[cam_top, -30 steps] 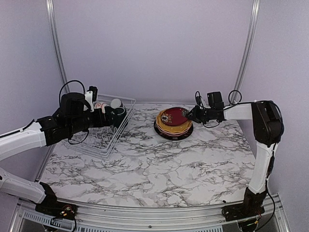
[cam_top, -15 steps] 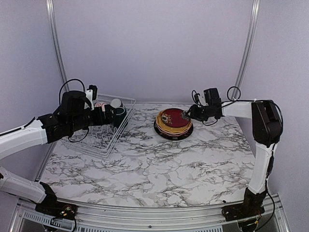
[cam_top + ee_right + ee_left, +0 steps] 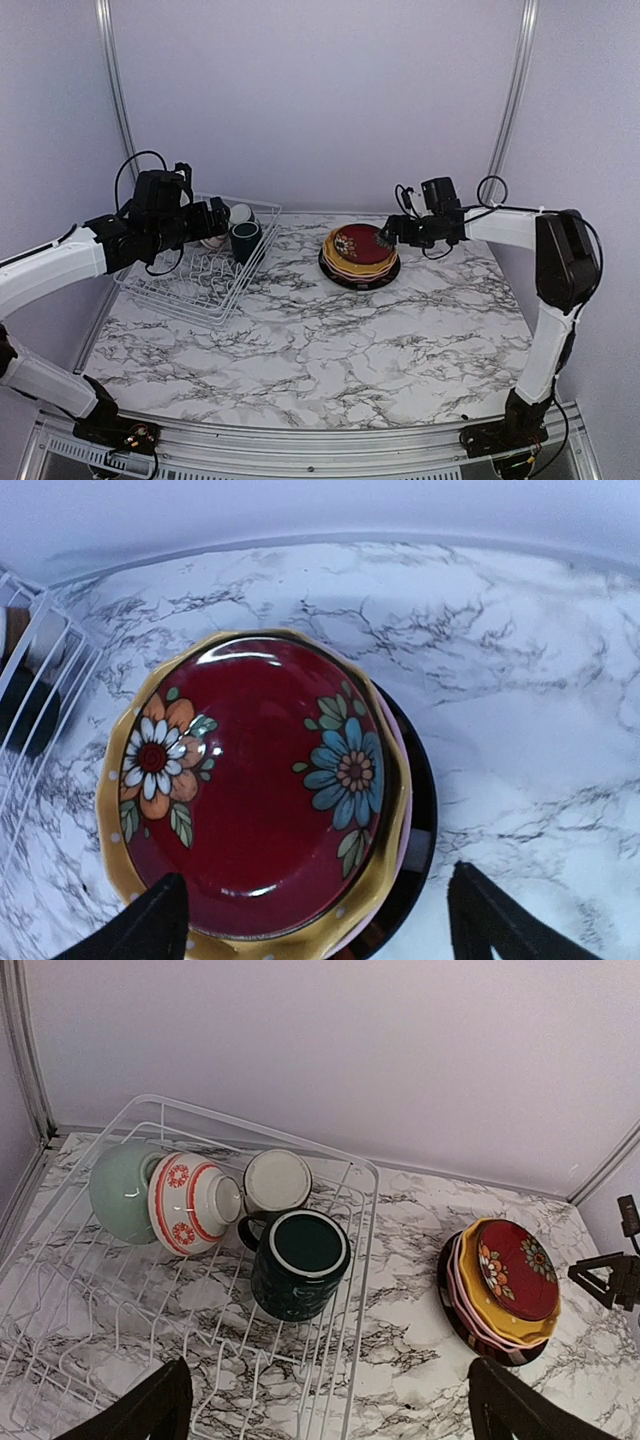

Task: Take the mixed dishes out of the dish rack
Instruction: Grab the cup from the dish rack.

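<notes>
The white wire dish rack [image 3: 190, 290] stands at the far left. It holds a dark teal mug [image 3: 298, 1276], a pale green bowl [image 3: 118, 1192], a cup with red patterns [image 3: 190, 1203] and a small pale cup [image 3: 277, 1180]. My left gripper [image 3: 325, 1410] hangs open above the rack, just short of the mug [image 3: 245, 241], with nothing in it. On the table a dark red floral plate [image 3: 255, 780] tops a stack of plates [image 3: 360, 258], with a yellow, a pink and a black plate [image 3: 422, 830] beneath. My right gripper [image 3: 320, 920] is open over the stack's right edge, its fingers clear of the plate.
The rack's right rim [image 3: 365, 1220] lies between the mug and the plate stack [image 3: 505, 1290]. The back wall runs close behind both. Marble table [image 3: 330, 340] stretches toward the arm bases.
My right gripper has opened and let go of the red floral plate, which now lies flat on the stack. My left gripper has pulled back from the mug.
</notes>
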`<state>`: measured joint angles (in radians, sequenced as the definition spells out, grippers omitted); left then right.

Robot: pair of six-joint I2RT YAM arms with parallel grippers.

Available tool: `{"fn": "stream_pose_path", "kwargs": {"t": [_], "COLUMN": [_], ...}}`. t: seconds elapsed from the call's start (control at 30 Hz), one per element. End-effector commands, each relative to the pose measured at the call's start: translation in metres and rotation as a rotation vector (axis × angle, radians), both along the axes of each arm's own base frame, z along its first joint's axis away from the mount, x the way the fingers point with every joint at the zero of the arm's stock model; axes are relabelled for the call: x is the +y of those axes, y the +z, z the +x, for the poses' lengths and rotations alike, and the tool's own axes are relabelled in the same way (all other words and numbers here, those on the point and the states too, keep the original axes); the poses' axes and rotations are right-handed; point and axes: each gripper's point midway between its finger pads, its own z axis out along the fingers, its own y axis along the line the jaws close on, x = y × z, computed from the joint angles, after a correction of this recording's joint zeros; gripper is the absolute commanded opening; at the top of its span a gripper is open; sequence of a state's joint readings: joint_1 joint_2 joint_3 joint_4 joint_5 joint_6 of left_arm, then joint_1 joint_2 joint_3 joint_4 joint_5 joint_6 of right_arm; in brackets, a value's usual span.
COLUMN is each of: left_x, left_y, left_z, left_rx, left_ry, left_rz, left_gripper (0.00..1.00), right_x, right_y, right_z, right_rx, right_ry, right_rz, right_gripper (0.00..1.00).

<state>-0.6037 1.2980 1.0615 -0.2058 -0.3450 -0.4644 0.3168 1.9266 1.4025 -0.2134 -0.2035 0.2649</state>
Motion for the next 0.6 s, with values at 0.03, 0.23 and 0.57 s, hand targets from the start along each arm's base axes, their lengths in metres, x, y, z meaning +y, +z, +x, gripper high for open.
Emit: {"fn": "stream_pose_path", "kwargs": {"t": [0.03, 0.23, 0.57], "left_x": [0.01, 0.002, -0.027], "left_y": [-0.001, -0.011, -0.051], "left_z": [0.016, 0.041, 0.083], "left_rx": [0.031, 0.1, 0.223], "left_ry": [0.061, 0.103, 0.124], "left_rz": [0.035, 0.079, 0.101], "left_gripper": [0.99, 0.99, 0.99], "right_x": [-0.013, -0.045, -0.067], "right_y": [0.061, 0.101, 0.123], "right_z": [-0.008, -0.021, -0.047], "right_rx": [-0.187, -0.3, -0.339], "right_ry": [-0.018, -0.145, -0.154], "right_rz": [-0.021, -0.05, 0.07], "right_gripper": [0.98, 0.98, 0.98]}}
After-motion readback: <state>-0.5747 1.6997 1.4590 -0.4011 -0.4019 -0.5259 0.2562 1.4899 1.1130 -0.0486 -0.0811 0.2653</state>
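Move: The dark green cup stands in the rack about 14 cm ahead of the left hand, 3 cm to its right and 16 cm below. The white cup is some 9 cm beyond the green cup and 2 cm left of it; the red-patterned bowl lies about 5 cm beyond and 11 cm left of it. From the right hand the green cup is about 41 cm left, level fore and aft; the plate stack is 8 cm left and 2 cm ahead, 6 cm down. The green cup is what the open left hand closes in on, gathering speed forward by about 8 cm, easing right towards it and sinking only near the end as the fingers tip down some 10 degrees. From the plate stack the right hand, empty, opens the rest of the way and pulls up some 11 cm, out to the right and back, its fingers tilting upward. ##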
